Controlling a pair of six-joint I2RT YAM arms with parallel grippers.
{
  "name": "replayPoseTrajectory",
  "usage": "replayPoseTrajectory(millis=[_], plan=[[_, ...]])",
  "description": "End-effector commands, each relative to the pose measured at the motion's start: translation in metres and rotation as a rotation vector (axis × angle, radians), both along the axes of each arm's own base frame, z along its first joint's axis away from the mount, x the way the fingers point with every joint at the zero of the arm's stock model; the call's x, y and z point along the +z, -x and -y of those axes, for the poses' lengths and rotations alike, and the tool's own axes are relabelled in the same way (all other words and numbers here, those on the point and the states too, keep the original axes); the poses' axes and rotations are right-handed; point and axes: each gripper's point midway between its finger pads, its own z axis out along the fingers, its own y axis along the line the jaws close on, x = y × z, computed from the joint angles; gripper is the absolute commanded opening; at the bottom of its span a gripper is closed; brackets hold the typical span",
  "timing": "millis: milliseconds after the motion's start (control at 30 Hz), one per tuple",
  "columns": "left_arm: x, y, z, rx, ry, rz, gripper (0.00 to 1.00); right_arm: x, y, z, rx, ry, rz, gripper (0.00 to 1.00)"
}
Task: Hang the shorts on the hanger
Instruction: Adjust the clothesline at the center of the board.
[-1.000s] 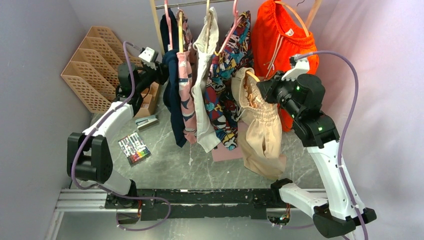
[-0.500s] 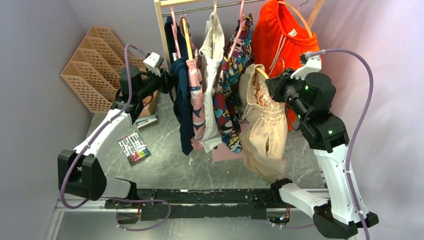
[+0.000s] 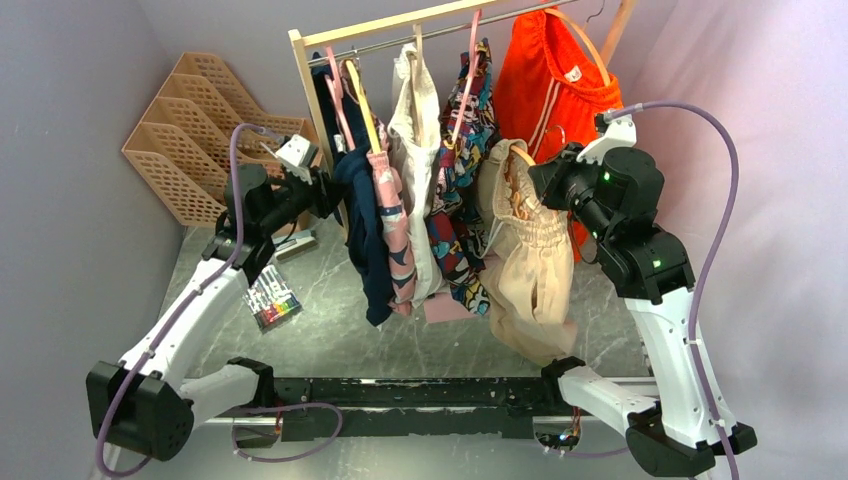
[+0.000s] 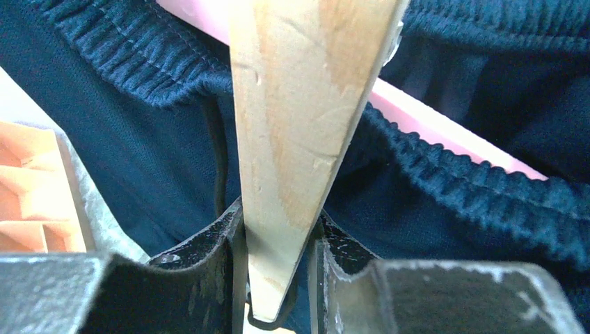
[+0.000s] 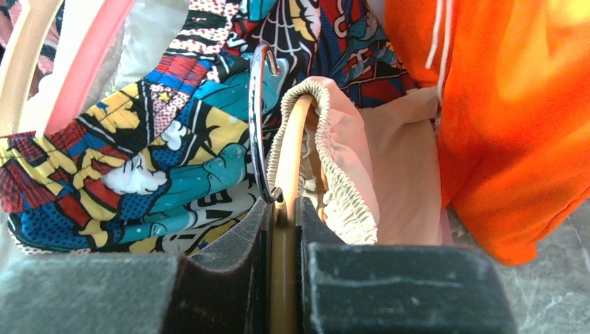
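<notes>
The beige shorts [image 3: 530, 270] hang by their gathered waistband [image 5: 334, 174] from the pale tan hanger [image 3: 518, 155], in front of the rack, between the comic-print and orange shorts. My right gripper [image 3: 540, 180] is shut on the hanger [image 5: 284, 229] just below its silver hook [image 5: 256, 118]. That hook is free in the air, in front of the comic-print garment. My left gripper [image 3: 322, 190] is shut on the rack's wooden left post [image 4: 292, 139], with navy shorts [image 4: 139, 153] right behind it.
The wooden rack [image 3: 300, 70] stands at an angle with its rail [image 3: 440, 32] carrying navy, pink, cream [image 3: 415, 140], comic-print [image 3: 465, 200] and bright orange shorts [image 3: 550, 90]. A lattice file organiser [image 3: 190, 130] stands back left. A coloured pack [image 3: 268, 297] and a pink sheet [image 3: 450, 305] lie on the marble table.
My left arm has drawn back toward the near left with the post in its grip, pulling the rack's left end forward so its top rail came into view. The right gripper and shorts barely shifted.
</notes>
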Motion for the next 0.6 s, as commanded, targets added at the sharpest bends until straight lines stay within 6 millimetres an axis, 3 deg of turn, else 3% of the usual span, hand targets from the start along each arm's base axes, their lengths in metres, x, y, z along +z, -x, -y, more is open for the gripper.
replayPoseTrajectory(millis=[0, 333, 533, 567], plan=[[0.002, 0.026, 0.003, -0.020, 0.075, -0.066, 0.07, 0.026, 0.001, -0.001, -0.003, -0.048, 0.078, 0.00], [0.002, 0.056, -0.013, 0.008, 0.044, -0.082, 0.07, 0.041, 0.013, 0.014, -0.045, -0.007, 0.092, 0.00], [-0.009, 0.073, -0.020, 0.012, 0.008, -0.099, 0.08, 0.027, 0.013, 0.005, 0.004, 0.005, 0.057, 0.00], [-0.011, 0.076, -0.021, 0.014, 0.010, -0.107, 0.16, 0.024, 0.011, 0.003, 0.012, 0.006, 0.051, 0.00]])
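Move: The left hand already grips the rack's wooden end post. The board's centre lies about 8 cm back, 13 right and 30 down from it, navy shorts 8 right and 3 back, the marker box 15 left and 16 back on the table. The right hand holds the hanger with the beige shorts; the rail is some 24 cm ahead and 3 left, the orange shorts 12 ahead and 2 right, the patterned shorts 12 left and 4 ahead. Still pinching the wooden post, the left hand drags that end of the clothes rack steadily back towards its own base, about 5 cm, and some 2 to 3 cm left, at level height with barely any turn. The right hand keeps its hold on the hanger's top below the hook and, after a brief pause, lifts it about 2 cm while easing a centimetre back and right. ##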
